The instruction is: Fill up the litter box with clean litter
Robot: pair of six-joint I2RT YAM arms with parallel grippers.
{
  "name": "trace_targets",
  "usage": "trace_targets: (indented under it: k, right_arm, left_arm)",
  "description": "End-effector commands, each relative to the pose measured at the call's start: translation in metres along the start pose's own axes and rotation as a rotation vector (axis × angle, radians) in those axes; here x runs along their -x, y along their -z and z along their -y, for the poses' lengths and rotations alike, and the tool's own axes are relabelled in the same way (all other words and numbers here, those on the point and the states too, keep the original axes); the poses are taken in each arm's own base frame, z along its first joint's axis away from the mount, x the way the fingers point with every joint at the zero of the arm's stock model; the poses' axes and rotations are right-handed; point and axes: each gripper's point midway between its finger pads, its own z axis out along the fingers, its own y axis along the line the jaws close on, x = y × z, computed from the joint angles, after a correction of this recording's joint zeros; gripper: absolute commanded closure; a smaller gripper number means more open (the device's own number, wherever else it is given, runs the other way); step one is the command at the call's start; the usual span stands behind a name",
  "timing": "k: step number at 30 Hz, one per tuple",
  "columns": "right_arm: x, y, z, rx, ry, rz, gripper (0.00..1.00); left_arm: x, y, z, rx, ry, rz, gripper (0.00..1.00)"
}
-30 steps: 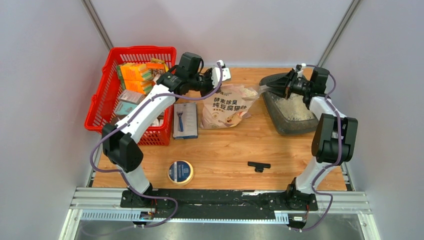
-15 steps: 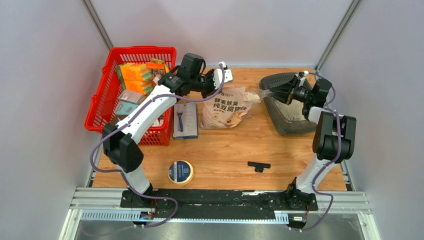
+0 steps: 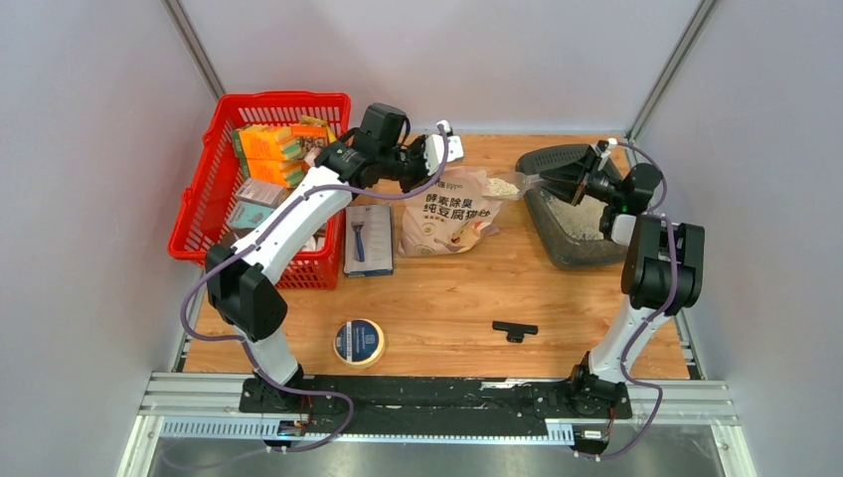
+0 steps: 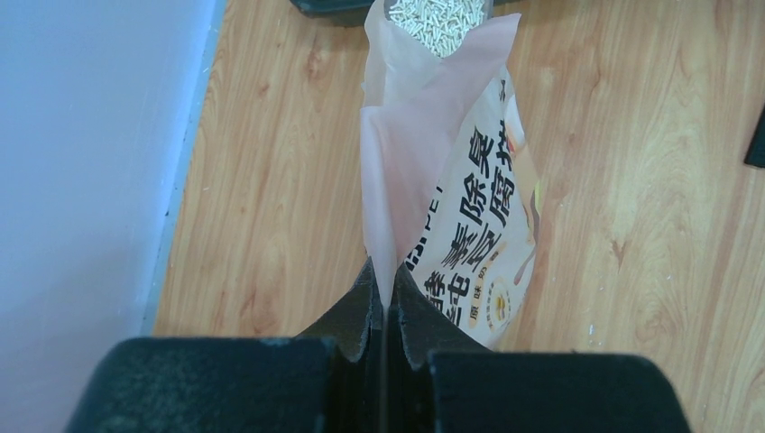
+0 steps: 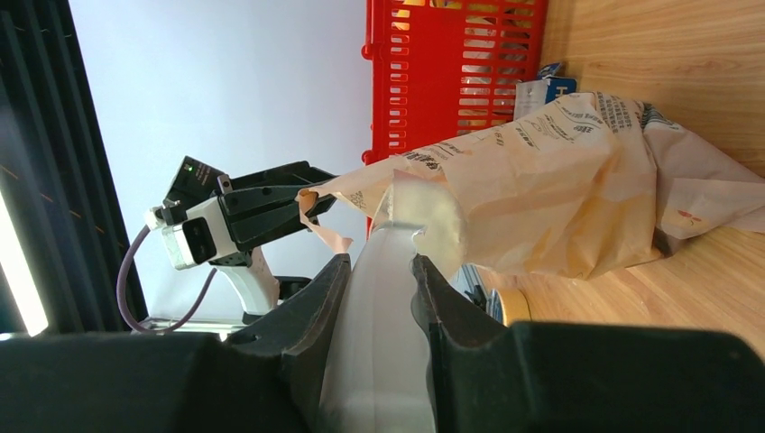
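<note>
A pale pink printed litter bag lies mid-table with its mouth toward the litter box, a dark grey tray at the right holding some clean litter. My left gripper is shut on the bag's upper corner flap and holds it up. My right gripper is shut on the handle of a clear scoop. The scoop sits at the bag mouth with granules in it.
A red mesh basket of boxes stands at the left. A razor pack lies beside it. A tape roll and a small black T-shaped part lie toward the near edge. Grey walls close in on both sides.
My right wrist has rolled and its forearm has barely moved while the scoop stays at the bag mouth. The left arm and bag have barely moved.
</note>
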Motion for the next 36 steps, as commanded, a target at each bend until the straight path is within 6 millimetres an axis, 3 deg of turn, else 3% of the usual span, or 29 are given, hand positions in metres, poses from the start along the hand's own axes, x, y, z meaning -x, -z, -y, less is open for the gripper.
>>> trace_targets:
  k: [1, 16, 21, 30, 36]
  right_arm:
    - [0.005, 0.008, -0.004, 0.008, 0.055, 0.004, 1.0]
    - [0.022, 0.019, 0.006, 0.016, 0.025, 0.031, 1.0]
    - [0.031, 0.026, -0.004, 0.021, 0.04, 0.055, 1.0]
    - [0.045, 0.051, -0.018, 0.023, 0.058, 0.13, 1.0]
    - [0.065, 0.076, -0.025, 0.025, 0.079, 0.213, 1.0]
  left_arm:
    - [0.056, 0.029, -0.031, 0.119, -0.126, 0.131, 1.0]
    - [0.058, 0.029, -0.031, 0.114, -0.115, 0.131, 1.0]
    - [0.054, 0.029, -0.03, 0.114, -0.121, 0.119, 1.0]
    - [0.049, 0.023, -0.029, 0.099, -0.117, 0.11, 1.0]
    - [0.048, 0.02, -0.028, 0.082, -0.112, 0.102, 1.0]
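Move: The right hand holds the litter-filled scoop, its bowl some 10 cm to the left at the bag's open mouth. The litter box's middle lies about 12 cm to the right, 3 cm back and 17 cm below; the litter bag's body is about 20 cm left, 6 cm back and 11 cm below. From the left hand, the litter box's middle is some 35 cm right, 3 cm back and 22 cm lower. The right hand keeps its grip on the scoop handle and draws the loaded bowl away from the bag's mouth, some 8 cm to the right towards the litter box and slightly forward, dipping about 1.5 cm early before recovering about half of that. It eases midway, then speeds up while turning roughly 10 degrees clockwise, as the left hand stays put and keeps pinching the bag's top edge. ##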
